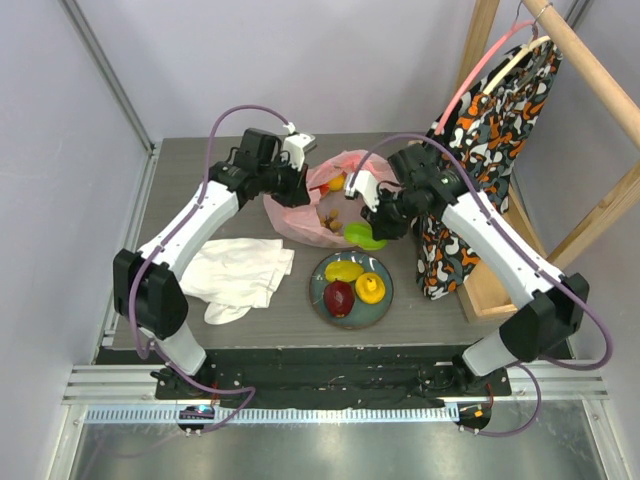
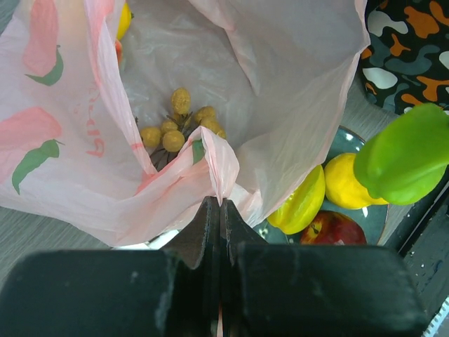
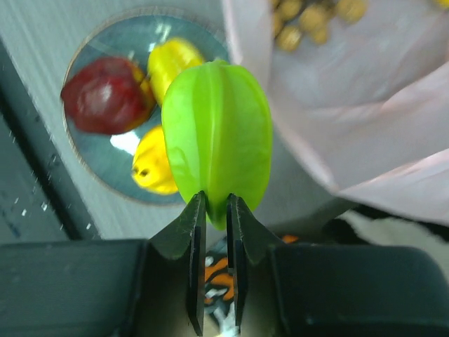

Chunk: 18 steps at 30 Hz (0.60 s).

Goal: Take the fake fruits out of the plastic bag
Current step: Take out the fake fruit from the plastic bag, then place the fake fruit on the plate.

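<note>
The pink plastic bag [image 1: 320, 195] lies open at the table's middle back. My left gripper [image 2: 221, 203] is shut on a fold of its near rim [image 2: 217, 161]. Inside lie a bunch of brownish-yellow grapes [image 2: 179, 126] and a yellow-orange piece [image 2: 123, 17]. My right gripper [image 3: 216, 203] is shut on a green star fruit [image 3: 217, 133], held in the air between the bag's mouth and the blue-grey plate [image 1: 318, 290]. On the plate rest a dark red apple [image 1: 339, 297], a yellow star fruit [image 1: 344, 270] and another yellow fruit [image 1: 371, 288].
A crumpled white cloth [image 1: 240, 275] lies left of the plate. Orange-black patterned fabric [image 1: 490, 130] hangs from a wooden rack [image 1: 590, 70] at the right, close behind my right arm.
</note>
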Available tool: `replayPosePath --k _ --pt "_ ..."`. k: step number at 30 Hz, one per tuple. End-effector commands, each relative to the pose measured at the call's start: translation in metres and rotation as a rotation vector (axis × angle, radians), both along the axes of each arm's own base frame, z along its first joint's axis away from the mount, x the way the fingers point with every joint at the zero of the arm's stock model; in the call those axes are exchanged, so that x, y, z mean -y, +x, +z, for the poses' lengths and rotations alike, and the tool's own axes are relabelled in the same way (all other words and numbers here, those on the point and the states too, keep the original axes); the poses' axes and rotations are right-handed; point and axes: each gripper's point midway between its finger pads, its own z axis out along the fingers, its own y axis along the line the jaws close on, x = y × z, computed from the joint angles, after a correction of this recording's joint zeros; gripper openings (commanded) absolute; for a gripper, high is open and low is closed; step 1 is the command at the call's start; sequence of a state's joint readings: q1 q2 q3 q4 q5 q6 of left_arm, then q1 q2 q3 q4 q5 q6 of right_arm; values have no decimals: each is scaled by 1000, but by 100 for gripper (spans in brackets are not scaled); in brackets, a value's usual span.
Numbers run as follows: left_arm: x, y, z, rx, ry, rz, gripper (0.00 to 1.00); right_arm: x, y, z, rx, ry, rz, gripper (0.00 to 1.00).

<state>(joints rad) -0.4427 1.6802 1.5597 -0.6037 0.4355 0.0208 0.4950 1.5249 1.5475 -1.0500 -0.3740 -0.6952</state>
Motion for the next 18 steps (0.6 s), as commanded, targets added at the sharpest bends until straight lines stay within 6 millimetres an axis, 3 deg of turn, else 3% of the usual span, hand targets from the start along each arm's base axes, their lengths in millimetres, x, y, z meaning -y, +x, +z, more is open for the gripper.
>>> replayPosePath --k 1,6,10,15,18 --pt "4 11 28 75 -51 7 0 29 -21 -33 -68 -102 -23 6" --pt "2 13 35 99 -51 24 1 44 -19 -55 -109 -130 -43 6" --pt "3 15 40 109 -54 23 1 49 -3 -74 -103 -171 -107 6" --pt "8 11 38 76 -80 15 1 32 14 -99 -147 -133 -138 6" --pt "8 10 39 77 -85 9 1 20 16 -102 -177 -111 -124 7"
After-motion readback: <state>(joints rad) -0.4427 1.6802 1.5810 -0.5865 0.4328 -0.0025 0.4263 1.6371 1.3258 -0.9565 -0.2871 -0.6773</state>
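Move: The right hand already holds the green fruit; the plate's middle lies about 19 cm below it, some 3 cm back and 4 cm left. On the plate, the pear is about 3 cm back, level sideways, the yellow fruit 1 cm ahead and 6 cm left. The bag's middle is roughly 17 cm ahead, 9 cm left. From the left hand, pinching the bag's rim, the plate lies some 11 cm back, 12 cm right and 19 cm below. The right hand lowers the held green fruit about 10 cm towards the plate, shifting some 4 cm right. ##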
